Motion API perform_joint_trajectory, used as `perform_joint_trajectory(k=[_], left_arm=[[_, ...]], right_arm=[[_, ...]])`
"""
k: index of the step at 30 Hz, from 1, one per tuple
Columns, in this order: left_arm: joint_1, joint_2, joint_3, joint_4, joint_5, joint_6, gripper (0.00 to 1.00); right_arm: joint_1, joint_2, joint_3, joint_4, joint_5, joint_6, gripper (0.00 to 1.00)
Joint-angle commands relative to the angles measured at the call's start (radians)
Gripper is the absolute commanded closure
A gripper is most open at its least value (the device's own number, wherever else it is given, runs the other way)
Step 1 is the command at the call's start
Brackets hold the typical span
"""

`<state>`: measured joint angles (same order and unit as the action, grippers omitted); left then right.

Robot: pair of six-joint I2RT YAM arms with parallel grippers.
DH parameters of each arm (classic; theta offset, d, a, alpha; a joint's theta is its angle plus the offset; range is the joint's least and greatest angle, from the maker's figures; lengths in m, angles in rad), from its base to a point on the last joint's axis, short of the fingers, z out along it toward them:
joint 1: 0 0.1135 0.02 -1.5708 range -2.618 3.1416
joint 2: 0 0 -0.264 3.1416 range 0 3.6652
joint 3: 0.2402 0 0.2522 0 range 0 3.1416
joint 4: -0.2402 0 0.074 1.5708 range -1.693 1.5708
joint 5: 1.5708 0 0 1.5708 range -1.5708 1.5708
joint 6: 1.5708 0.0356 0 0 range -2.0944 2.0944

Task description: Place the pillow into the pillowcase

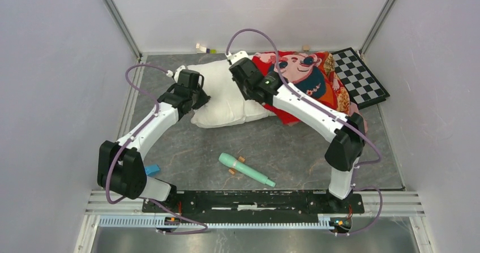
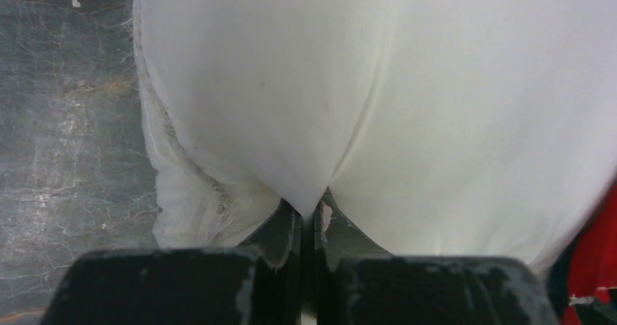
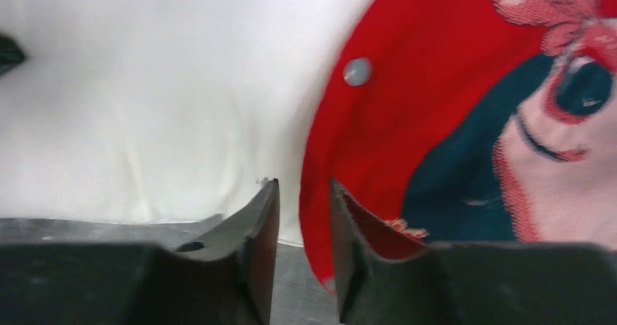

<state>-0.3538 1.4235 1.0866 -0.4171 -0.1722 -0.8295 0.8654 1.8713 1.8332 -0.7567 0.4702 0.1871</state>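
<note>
The white pillow [image 1: 223,97] lies at the back of the table, its right end against the red-orange pillowcase [image 1: 305,77] with the cartoon face. My left gripper [image 1: 201,97] is at the pillow's near left corner. In the left wrist view it [image 2: 314,212] is shut on a pinch of the pillow's [image 2: 364,85] white cloth. My right gripper [image 1: 242,71] hovers where pillow and pillowcase meet. In the right wrist view it [image 3: 303,187] stands a little open, and the pillowcase's [image 3: 436,85] red edge hangs in the gap beside the pillow [image 3: 145,99].
A black-and-white checkerboard [image 1: 359,77] lies at the back right, partly under the pillowcase. A teal handle-shaped tool [image 1: 246,170] lies near the front middle, with small orange bits beside it. A blue block [image 1: 151,170] sits by the left arm's base. Walls close in on three sides.
</note>
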Motion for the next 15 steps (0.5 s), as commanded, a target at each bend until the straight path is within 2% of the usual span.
perform_joint_trajectory(k=[1,3,5,9,11,15], left_arm=[[-0.008,-0.035,-0.017,0.045,0.079,-0.062,0.98],[-0.008,-0.032,-0.023,0.047,0.085,-0.062,0.98],[-0.008,-0.031,-0.028,0.049,0.084,-0.062,0.98],[-0.008,-0.028,-0.036,0.051,0.094,-0.06,0.98],[-0.008,-0.031,-0.036,0.048,0.094,-0.053,0.98],[-0.008,-0.036,-0.035,0.033,0.086,-0.039,0.98]], right_arm=[[-0.019,-0.181,-0.06,0.077,0.024,0.003,0.45],[-0.005,-0.281,-0.164,0.084,0.087,0.004,0.29],[0.005,-0.376,-0.285,0.089,0.134,0.027,0.27],[0.014,-0.558,-0.641,0.166,0.168,0.065,0.24],[0.013,-0.648,-0.818,0.239,0.167,0.075,0.17],[0.011,-0.738,-1.049,0.361,0.182,0.115,0.08]])
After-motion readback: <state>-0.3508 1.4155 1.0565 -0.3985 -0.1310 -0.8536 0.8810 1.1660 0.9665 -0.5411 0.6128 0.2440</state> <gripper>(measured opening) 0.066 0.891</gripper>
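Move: Below the empty right hand lies the pillowcase's near corner at its mouth, some 14 cm to the right, 4 cm back and 12 cm lower. The exposed part of the pillow is centred about 4 cm to this hand's left, level fore and aft and 8 cm below; the green microphone lies roughly 25 cm straight back and 15 cm lower. From the left hand, the corner is about 27 cm right, 5 cm back and 6 cm lower. Swinging clear of the pillowcase's mouth, the right hand sweeps about 14 cm to the right and 10 cm back, first rising some 4 cm, then dipping below its starting height towards the case's near corner. Its barely parted fingers spread nearly wide on the way, the hand tipping up slightly. The left fingers keep their pinch on the pillow. ##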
